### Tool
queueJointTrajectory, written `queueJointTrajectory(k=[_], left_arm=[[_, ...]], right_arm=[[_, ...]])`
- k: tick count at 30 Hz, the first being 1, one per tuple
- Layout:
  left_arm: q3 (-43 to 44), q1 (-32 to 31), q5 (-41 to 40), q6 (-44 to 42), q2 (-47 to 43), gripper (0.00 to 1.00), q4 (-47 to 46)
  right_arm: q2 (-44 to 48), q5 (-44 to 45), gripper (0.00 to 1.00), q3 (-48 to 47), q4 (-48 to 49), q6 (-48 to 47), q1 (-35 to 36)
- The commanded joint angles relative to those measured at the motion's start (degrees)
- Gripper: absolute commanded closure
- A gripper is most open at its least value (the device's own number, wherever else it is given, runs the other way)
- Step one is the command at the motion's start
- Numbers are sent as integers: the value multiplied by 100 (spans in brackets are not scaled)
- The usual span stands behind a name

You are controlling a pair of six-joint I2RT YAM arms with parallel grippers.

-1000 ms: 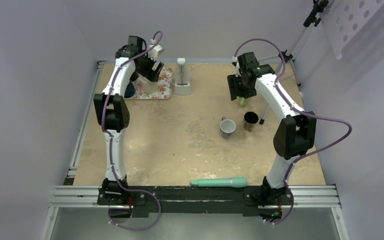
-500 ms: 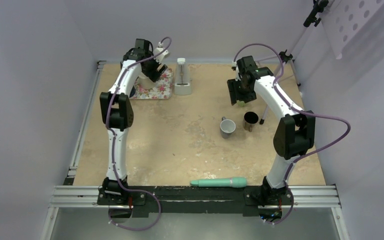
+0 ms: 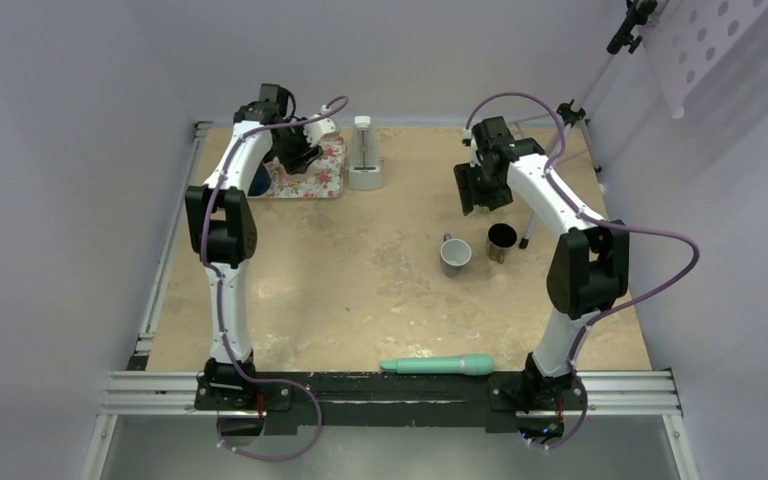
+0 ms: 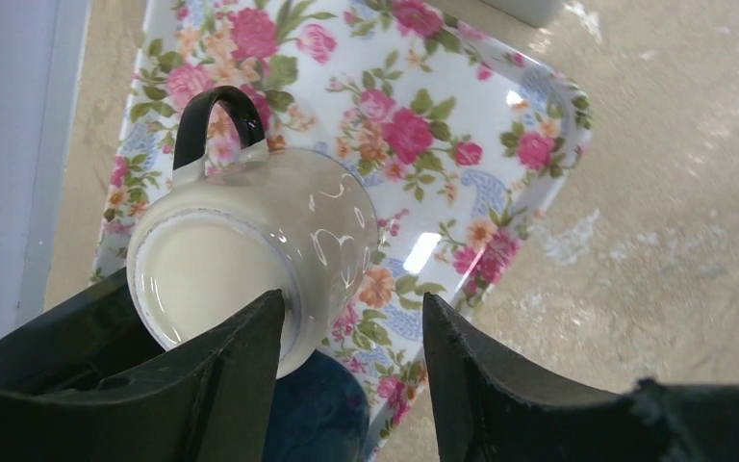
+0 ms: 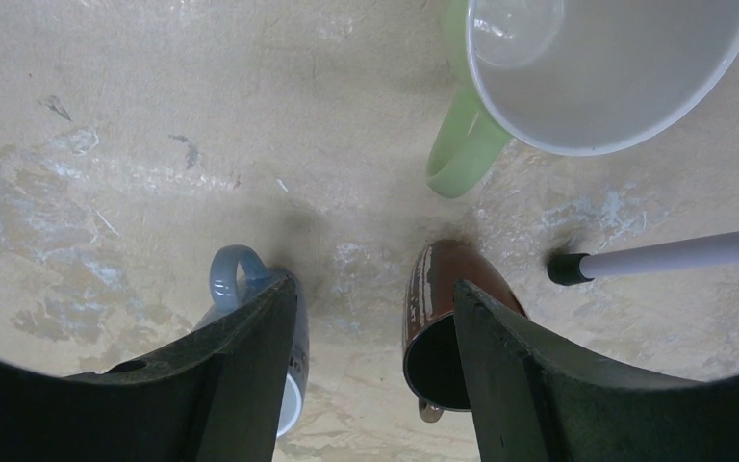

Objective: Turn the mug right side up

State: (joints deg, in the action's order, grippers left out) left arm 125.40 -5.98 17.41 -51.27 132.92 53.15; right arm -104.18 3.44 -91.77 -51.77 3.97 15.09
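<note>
A white mug (image 4: 260, 250) with a black handle (image 4: 214, 114) rests bottom-up on the flowered tray (image 4: 443, 106), its pale base facing my left wrist camera. My left gripper (image 4: 351, 298) hovers close over it with the jaws apart. The left finger (image 4: 221, 385) overlaps the rim of the base; the right finger (image 4: 500, 385) stands clear of the mug, over the tray's edge. In the top view the left gripper (image 3: 295, 152) sits over the tray (image 3: 325, 178) at the back left, hiding the mug. My right gripper (image 5: 375, 284) hangs open and empty above the table.
A dark blue thing (image 4: 318, 414) lies under the left gripper at the tray's near edge. Below the right gripper stand a grey-blue mug (image 5: 241, 279), a brown mug (image 5: 443, 327) and a green mug (image 5: 577, 67). A white stand leg (image 5: 674, 252), a white dispenser (image 3: 364, 155) and a teal cylinder (image 3: 438, 365) are also here.
My left gripper has shifted over the tray toward the white mug and its jaws have narrowed. The right arm drew back slightly, jaws unchanged.
</note>
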Motion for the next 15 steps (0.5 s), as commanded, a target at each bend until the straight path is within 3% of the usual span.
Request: queueJointTrajectory(k=[1,11,15], left_arm=[[-318,84,727,-795,-139,43,1321],[-367,147,1107,-1559,-534,43,1950],[-295,141,1285,-1349,-747,36,1660]], right_arm=[[309,-54,36,104,140,-98,9],[410,-20,36,208,139,-95,11],[476,-19,36,225,167,-98,11]])
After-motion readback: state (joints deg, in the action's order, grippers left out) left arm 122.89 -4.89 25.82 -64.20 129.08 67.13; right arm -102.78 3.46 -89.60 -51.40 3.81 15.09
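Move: The upside-down cream mug with the black handle stands on the floral tray, its middle about 5 cm ahead of the left hand, 2 cm left and 4 cm below. The dark blue mug is some 10 cm to this hand's left and 2 cm nearer; the black mug lies roughly 9 cm ahead and 9 cm left. From the right hand, the cream mug is about 14 cm ahead, 50 cm left and some 9 cm lower. Draw the left gripper back about 6 cm, nearly level, towards the near edge of the tray, keeping the far fingertip on the near rim of the cream mug's upturned base so that it drags the mug along. Turn the wrist some 15 degrees on the way, mostly clockwise, bringing the fingers closer to vertical, and leave them as open as they are. ##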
